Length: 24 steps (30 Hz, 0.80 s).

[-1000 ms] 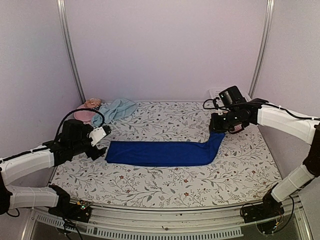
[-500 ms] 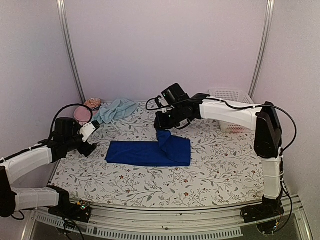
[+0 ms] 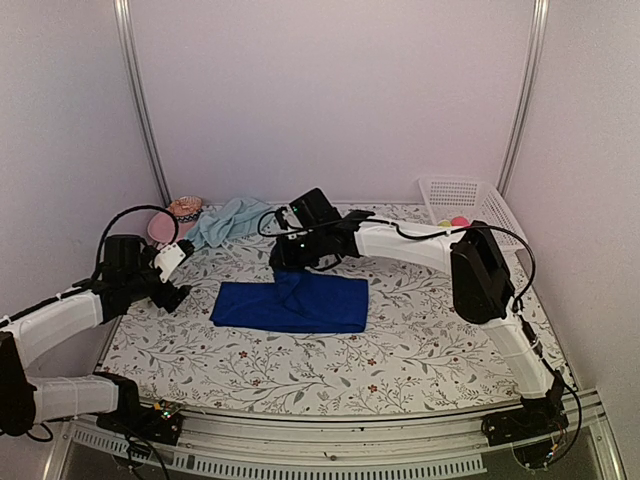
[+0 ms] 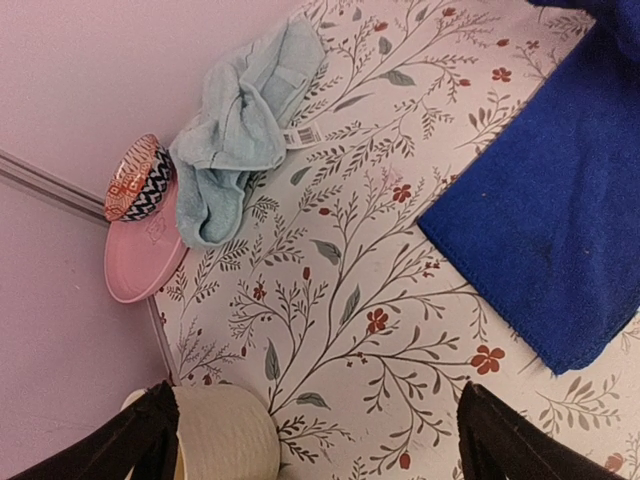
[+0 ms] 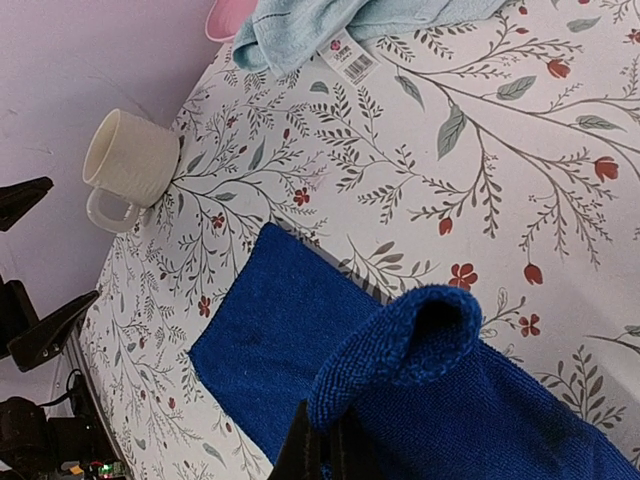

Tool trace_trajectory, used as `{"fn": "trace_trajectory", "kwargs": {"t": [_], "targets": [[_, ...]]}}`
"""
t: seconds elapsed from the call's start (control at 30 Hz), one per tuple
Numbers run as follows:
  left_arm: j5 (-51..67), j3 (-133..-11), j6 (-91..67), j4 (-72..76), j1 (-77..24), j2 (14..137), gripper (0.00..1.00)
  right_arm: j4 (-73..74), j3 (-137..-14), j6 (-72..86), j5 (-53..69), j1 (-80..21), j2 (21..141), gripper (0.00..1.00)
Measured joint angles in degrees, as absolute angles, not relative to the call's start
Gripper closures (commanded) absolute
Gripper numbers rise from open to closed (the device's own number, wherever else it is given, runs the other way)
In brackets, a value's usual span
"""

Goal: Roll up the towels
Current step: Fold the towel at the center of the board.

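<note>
The royal blue towel (image 3: 300, 303) lies on the flowered table, its right end doubled over to the left. My right gripper (image 3: 289, 264) is shut on that end and holds it up as a curled loop (image 5: 425, 335) above the flat part (image 5: 270, 340); in the right wrist view the right gripper (image 5: 325, 452) sits at the bottom edge. The pale aqua towel (image 3: 232, 218) lies crumpled at the back left, also seen from the left wrist (image 4: 240, 120). My left gripper (image 3: 180, 285) hangs open, holding nothing, just left of the blue towel (image 4: 560, 220).
A pink plate and a patterned bowl rest in the back left corner beside the aqua towel. A cream mug (image 5: 130, 160) stands close to my left gripper's fingers (image 4: 150, 440). A white basket (image 3: 470, 200) sits at the back right.
My right arm swept far to the left, carrying the blue towel's right end over the rest and shortening it. My left gripper drew back a little to the left, still open.
</note>
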<state>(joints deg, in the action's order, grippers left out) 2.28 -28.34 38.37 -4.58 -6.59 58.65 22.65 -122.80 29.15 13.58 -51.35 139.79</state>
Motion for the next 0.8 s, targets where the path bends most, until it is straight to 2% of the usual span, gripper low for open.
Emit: {"fn": "trace_trajectory", "kwargs": {"t": [0.37,0.6,0.8], "targets": [[3.3,-28.3,38.3,-3.9,-6.0,59.3,0.03,19.2,-121.9,30.1,16.9,-51.8,141.1,0.98],[3.9,-28.3,38.3,-3.8,-5.8,59.7,0.03,19.6,-108.2,28.1,16.4,-51.9,127.6,0.98],[4.1,-28.3,38.2,-3.8,-5.8,60.0,0.03,18.9,-106.9,26.0,17.0,-51.9,122.1,0.98]]}}
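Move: The right hand holds the blue towel's lifted right end, folded back over the part still lying flat. That flat part's middle is about 10 cm below the hand, 2 cm to its right and 1 cm back; its left end lies some 15 cm to the hand's left. The light-blue towel is roughly 28 cm ahead and 14 cm left of this hand. From the left hand, the flat part's middle lies about 23 cm right, 6 cm ahead and 11 cm below. Shut fingers keep their pinch on the blue towel's raised end. The right hand first eases left and down by a bare centimetre or so above the flat layer, then swings back towards its base and to the right, about 4 cm each way, and climbs briskly to finish some 8 cm higher than it began, turning only slightly. ##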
